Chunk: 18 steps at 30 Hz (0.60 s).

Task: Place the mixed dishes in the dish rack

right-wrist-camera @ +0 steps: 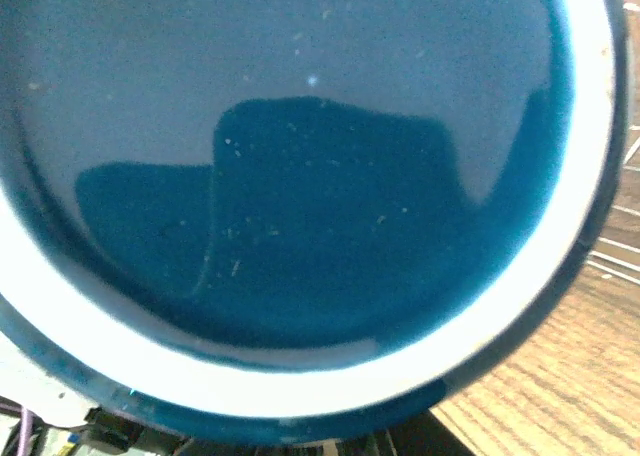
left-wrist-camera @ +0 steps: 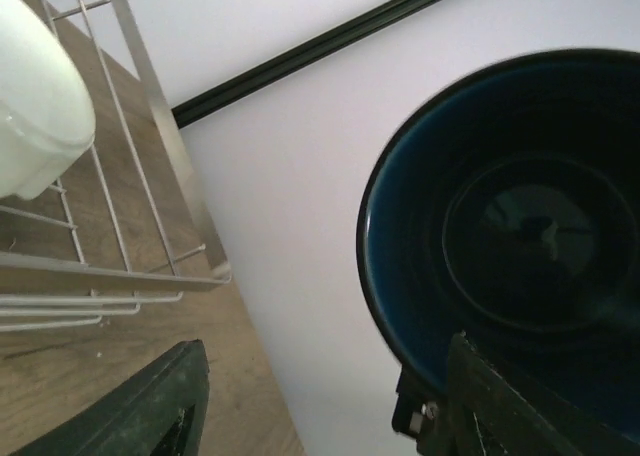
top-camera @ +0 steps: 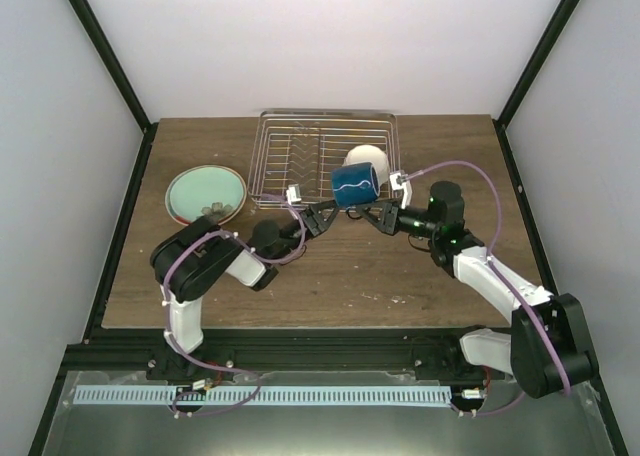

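The dark blue mug (top-camera: 354, 183) hangs on its side above the table, just in front of the dish rack (top-camera: 290, 151), between my two grippers. In the left wrist view the mug's mouth (left-wrist-camera: 520, 236) faces the camera. My left gripper (top-camera: 322, 216) is open, its fingers (left-wrist-camera: 140, 406) spread wide, one of them by the mug's rim. My right gripper (top-camera: 378, 216) is shut on the mug from the right. The mug's base (right-wrist-camera: 300, 176) fills the right wrist view and hides that gripper's fingers. A small white dish (top-camera: 368, 159) lies in the rack's right part (left-wrist-camera: 35, 96).
A pale-green plate (top-camera: 205, 194) sits on the table left of the rack, on top of a red-rimmed one, with small grey bits near its front edge. The rack's wire side (left-wrist-camera: 150, 96) stands close to my left gripper. White walls enclose the table.
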Available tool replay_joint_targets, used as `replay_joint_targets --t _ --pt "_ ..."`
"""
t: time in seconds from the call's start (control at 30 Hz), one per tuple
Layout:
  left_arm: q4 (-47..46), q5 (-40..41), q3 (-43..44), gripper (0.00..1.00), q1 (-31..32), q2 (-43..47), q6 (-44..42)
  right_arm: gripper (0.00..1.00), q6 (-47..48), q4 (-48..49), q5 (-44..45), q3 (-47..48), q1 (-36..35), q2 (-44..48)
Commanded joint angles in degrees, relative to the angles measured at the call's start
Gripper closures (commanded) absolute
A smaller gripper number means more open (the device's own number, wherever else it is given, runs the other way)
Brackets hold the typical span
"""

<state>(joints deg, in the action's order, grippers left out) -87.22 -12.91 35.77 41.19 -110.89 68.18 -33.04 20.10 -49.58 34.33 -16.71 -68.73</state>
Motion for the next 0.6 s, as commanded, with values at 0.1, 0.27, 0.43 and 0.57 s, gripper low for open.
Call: replay_joint_targets --t 0.1,0.27,0.43,0.57 --pt "3.4 0.6 -5.8 0.21 -1.2 8.7 -5.4 0.99 4.0 2.6 3.8 2.5 2.1 2.8" --pt "20.7 0.5 -3.0 0.18 -1.1 18.2 -14.7 0.99 4.7 1.1 4.7 2.7 4.0 3.8" --pt "51.6 4.6 6.1 0.18 -0.1 28.0 -30.7 0.99 9.7 -5.2 9.4 5.8 4.6 3.5" --pt "70.3 13.7 10.0 0.17 0.3 34.0 -38.1 0.99 12.6 -8.9 12.6 9.0 4.5 0.4"
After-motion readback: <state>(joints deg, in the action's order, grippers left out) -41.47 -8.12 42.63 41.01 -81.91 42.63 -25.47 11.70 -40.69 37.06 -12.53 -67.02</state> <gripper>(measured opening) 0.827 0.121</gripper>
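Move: From the right hand, which holds the blue mug by its handle, the middle of the dish rack is about 25 cm ahead, 6 cm left and 17 cm below; the white bowl in it is some 20 cm ahead, 4 cm right and 14 cm down. From the opened left hand the mug is about 6 cm ahead, 7 cm right and 3 cm higher. The green plate is 33 cm left of that hand, 16 cm ahead and 17 cm below. Backing away from the mug, the left hand first dips slightly back and left, then climbs about 8 cm, spreading its fingers a little wider as the wrist rolls left side up and tips its fingers upward. Meanwhile the right hand keeps its grip on the handle and swings the mug some 4 cm right and 3 cm forward, nearly level, turning about 10 degrees clockwise towards the bowl's end of the rack. ##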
